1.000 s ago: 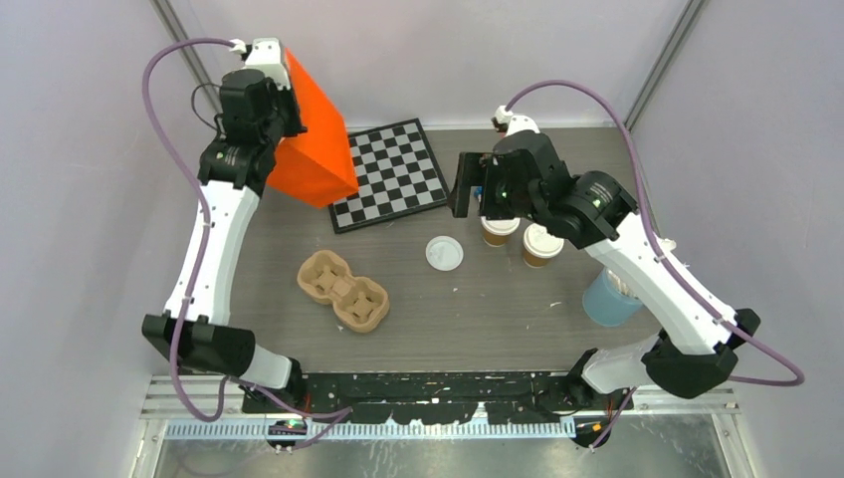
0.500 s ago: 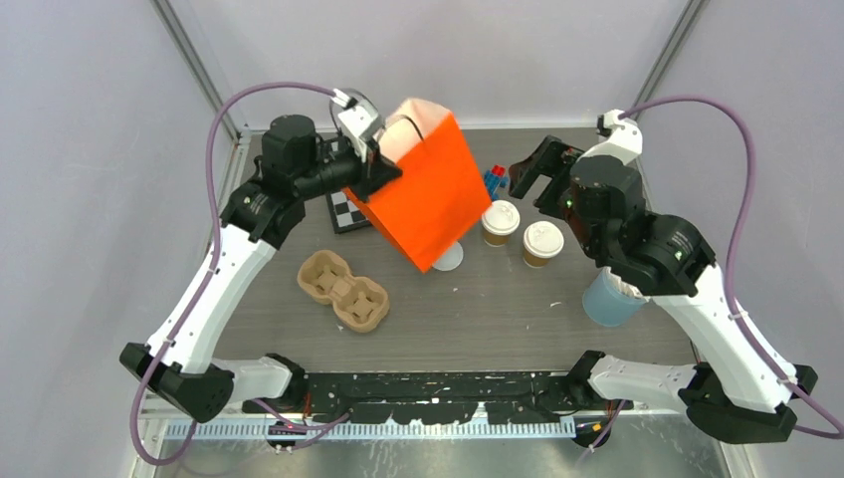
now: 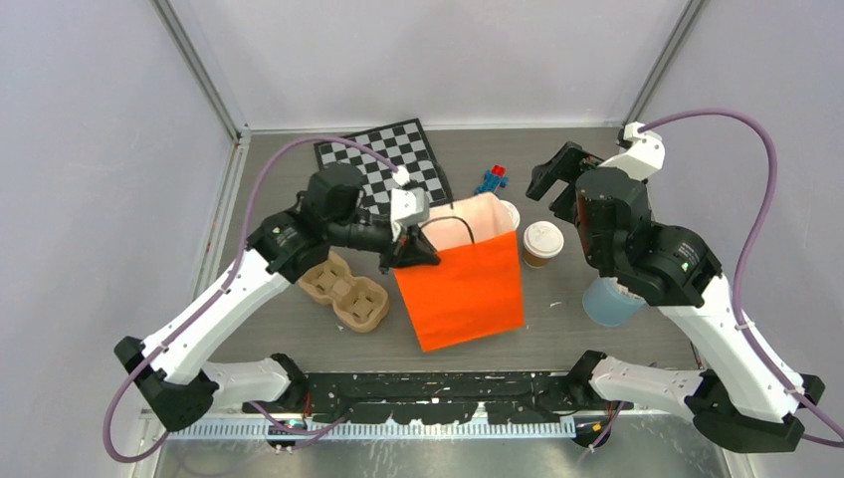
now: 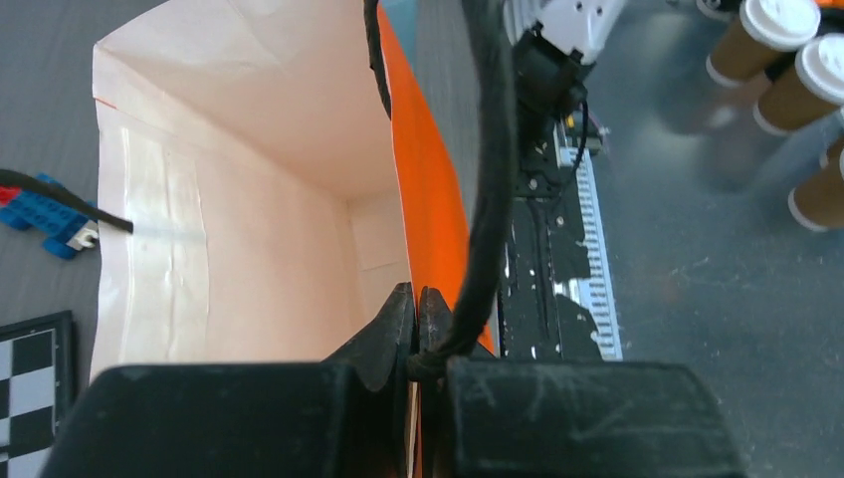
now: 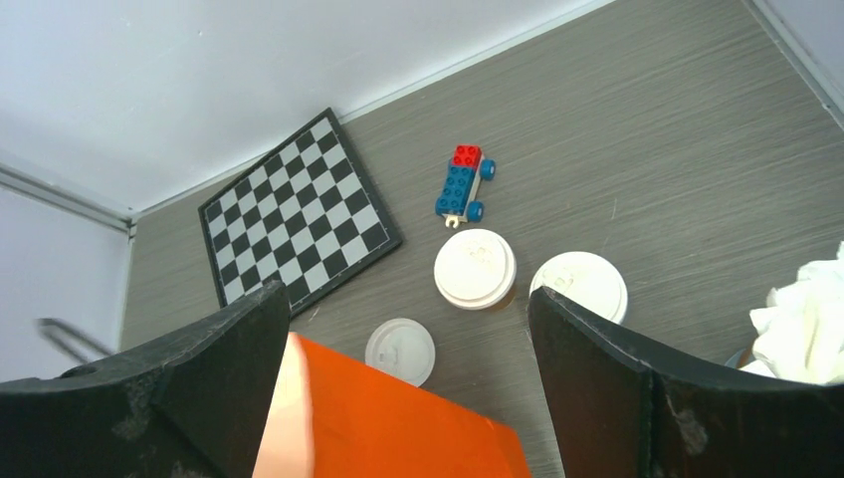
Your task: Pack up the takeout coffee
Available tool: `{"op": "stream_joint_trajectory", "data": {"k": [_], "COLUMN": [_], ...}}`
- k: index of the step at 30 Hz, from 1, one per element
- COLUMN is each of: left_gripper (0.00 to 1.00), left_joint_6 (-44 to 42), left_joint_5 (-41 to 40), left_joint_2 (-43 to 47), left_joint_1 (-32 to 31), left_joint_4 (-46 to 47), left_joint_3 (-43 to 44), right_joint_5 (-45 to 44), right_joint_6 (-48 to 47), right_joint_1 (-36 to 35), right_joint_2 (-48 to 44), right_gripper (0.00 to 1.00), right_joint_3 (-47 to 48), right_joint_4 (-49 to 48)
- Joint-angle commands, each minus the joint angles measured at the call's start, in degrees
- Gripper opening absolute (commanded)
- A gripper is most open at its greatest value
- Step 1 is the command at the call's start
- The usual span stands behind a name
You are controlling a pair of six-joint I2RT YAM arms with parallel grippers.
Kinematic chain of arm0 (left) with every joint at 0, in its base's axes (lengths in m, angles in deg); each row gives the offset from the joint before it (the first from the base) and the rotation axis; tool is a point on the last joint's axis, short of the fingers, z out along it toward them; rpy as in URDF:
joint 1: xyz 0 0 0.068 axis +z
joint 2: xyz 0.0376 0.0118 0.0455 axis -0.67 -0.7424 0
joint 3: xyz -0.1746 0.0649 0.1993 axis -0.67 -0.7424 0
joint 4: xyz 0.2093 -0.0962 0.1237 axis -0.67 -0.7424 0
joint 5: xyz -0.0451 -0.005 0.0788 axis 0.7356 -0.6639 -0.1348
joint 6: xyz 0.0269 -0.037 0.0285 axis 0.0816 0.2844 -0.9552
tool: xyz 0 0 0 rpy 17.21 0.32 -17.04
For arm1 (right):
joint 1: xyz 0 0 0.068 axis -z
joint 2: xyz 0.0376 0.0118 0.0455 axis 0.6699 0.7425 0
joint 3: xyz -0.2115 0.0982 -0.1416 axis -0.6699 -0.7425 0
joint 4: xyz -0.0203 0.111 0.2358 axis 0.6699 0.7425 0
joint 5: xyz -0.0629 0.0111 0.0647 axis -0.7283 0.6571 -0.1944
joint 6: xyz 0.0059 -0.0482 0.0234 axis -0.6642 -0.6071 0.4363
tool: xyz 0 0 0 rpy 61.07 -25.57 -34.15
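Note:
Two takeout coffee cups, brown with white lids, stand at the back right: one (image 3: 542,242) shows in full, the other (image 3: 509,213) is half hidden behind the bag. The right wrist view has both from above (image 5: 475,268) (image 5: 578,286). My left gripper (image 3: 413,249) is shut on the left rim of an open orange paper bag (image 3: 463,287) in the middle of the table. The left wrist view looks into the bag's pale empty inside (image 4: 249,229), with my left gripper (image 4: 416,309) clamped on the rim. My right gripper (image 3: 559,177) is open and empty, high above the cups.
A tan pulp cup tray (image 3: 343,290) lies left of the bag. A loose white lid (image 5: 399,351) lies behind the bag. A chessboard (image 3: 383,167) and a blue-and-red toy car (image 3: 491,180) are at the back. A pale blue tumbler (image 3: 609,301) stands at the right.
My left arm has swung the orange bag from the back left down to the middle of the table, mouth up. My right gripper has drawn back up and away from the cups.

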Motion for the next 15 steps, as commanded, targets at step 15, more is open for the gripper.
{"op": "stream_joint_trajectory", "data": {"k": [15], "left_gripper": [0.08], "left_joint_6": [-17.4], "left_joint_5": [-5.4], "left_joint_2": [-3.0], "left_joint_1": [-8.1], "left_joint_4": [1.4], "left_joint_3": [-5.6], "right_joint_5": [-4.2], "right_joint_6": [-3.4], "right_joint_1": [0.3], "right_joint_2": [0.4], "right_gripper": [0.93], "right_joint_3": [3.8], "right_joint_4": [-1.1]}}
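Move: The left hand grips the near top edge of the orange paper bag at its left end. The bare table spot where the bag is to go lies about 11 cm right, 2 cm ahead and 33 cm below. From this hand the two lidded cups are roughly 23 cm ahead, 18 right, and 18 ahead, 27 right; the loose white lid is some 19 ahead, 6 right. From the idle right hand, the spot is about 18 cm left and 10 back. Downward goes the left hand, about 6 cm and easing to a stop, drifting some 2.5 cm right as it lowers the paper bag towards the table this side of the cups. The shut fingers keep their pinch on the bag's rim while the wrist turns a little clockwise and tips the fingertips further down. ##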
